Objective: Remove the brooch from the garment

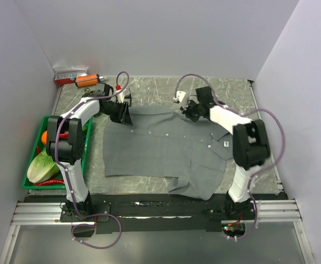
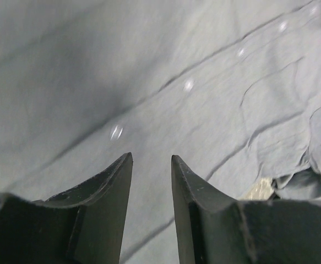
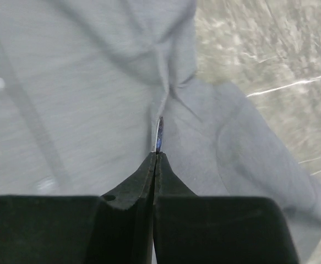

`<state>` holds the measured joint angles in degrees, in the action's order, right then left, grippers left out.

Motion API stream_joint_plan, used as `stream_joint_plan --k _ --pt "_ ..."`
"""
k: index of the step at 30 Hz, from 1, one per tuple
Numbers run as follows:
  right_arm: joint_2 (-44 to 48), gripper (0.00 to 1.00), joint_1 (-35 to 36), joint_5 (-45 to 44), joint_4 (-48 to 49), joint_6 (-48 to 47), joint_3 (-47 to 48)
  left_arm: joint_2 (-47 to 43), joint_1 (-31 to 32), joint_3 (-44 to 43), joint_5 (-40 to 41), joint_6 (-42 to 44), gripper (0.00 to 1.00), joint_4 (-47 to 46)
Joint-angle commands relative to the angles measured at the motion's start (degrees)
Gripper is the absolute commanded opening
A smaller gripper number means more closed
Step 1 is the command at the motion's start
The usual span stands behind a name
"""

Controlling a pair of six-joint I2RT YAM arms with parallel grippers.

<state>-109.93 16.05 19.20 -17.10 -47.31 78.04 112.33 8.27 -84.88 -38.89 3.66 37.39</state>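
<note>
The garment (image 1: 160, 148), a grey button-up shirt, lies spread flat on the table. Near the middle of its far edge my right gripper (image 1: 186, 111) is shut on the brooch. In the right wrist view the brooch (image 3: 159, 135) shows edge-on as a thin bluish disc pinched at the tips of the gripper (image 3: 156, 154). The grey cloth (image 3: 66, 110) puckers toward it. My left gripper (image 1: 124, 116) stands at the shirt's far left corner. In the left wrist view it (image 2: 151, 158) is open over the cloth (image 2: 94, 82), with only fabric showing between its fingers.
A green basket (image 1: 31, 184) of vegetables stands left of the shirt. An orange tool (image 1: 87, 80) and a red-and-white box (image 1: 69, 74) lie at the back left corner. White walls close the table on three sides. A white label (image 1: 225, 144) sits on the shirt's right.
</note>
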Motion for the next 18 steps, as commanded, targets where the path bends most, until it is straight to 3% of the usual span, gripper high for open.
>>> stream_joint_plan --k 1,11,18 --pt "12.71 0.0 -0.15 15.33 12.78 12.49 -7.1 -2.91 2.44 -3.0 -5.92 -3.31 0.41 -10.99" --pt "17.2 0.0 0.38 22.9 20.52 32.61 -8.51 2.1 7.81 -9.07 -16.3 -12.18 0.41 -31.75" --pt "17.91 0.0 0.82 21.67 24.57 39.65 -8.7 7.28 10.79 -9.6 -14.72 -19.64 0.41 -41.5"
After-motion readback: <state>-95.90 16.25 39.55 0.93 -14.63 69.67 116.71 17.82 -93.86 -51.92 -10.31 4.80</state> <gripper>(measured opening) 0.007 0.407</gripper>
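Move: The right hand already has the brooch pinched on edge right at its fingertips, with a fold of the garment drawn up to it. The nearest button of the garment's row lies some 10 cm back of that hand, 6 cm to its left and 4 cm lower. From the left hand the brooch is about 24 cm to the right, 6 cm farther out and roughly level in height; the black frame stands about 12 cm ahead of the left hand and 1 cm to its left. Keeping the brooch pinched in its shut fingers, the right hand lifts it about 12 cm, drawing it left and somewhat back while the wrist rolls some 35 degrees so the fingers point flatter and to the left. The left hand sweeps about 13 cm right towards the brooch, rising some 10 cm and reaching forward as it goes, its wrist tipping up so the half-open fingers level out over the garment, their gap unchanged and still short of the brooch. ##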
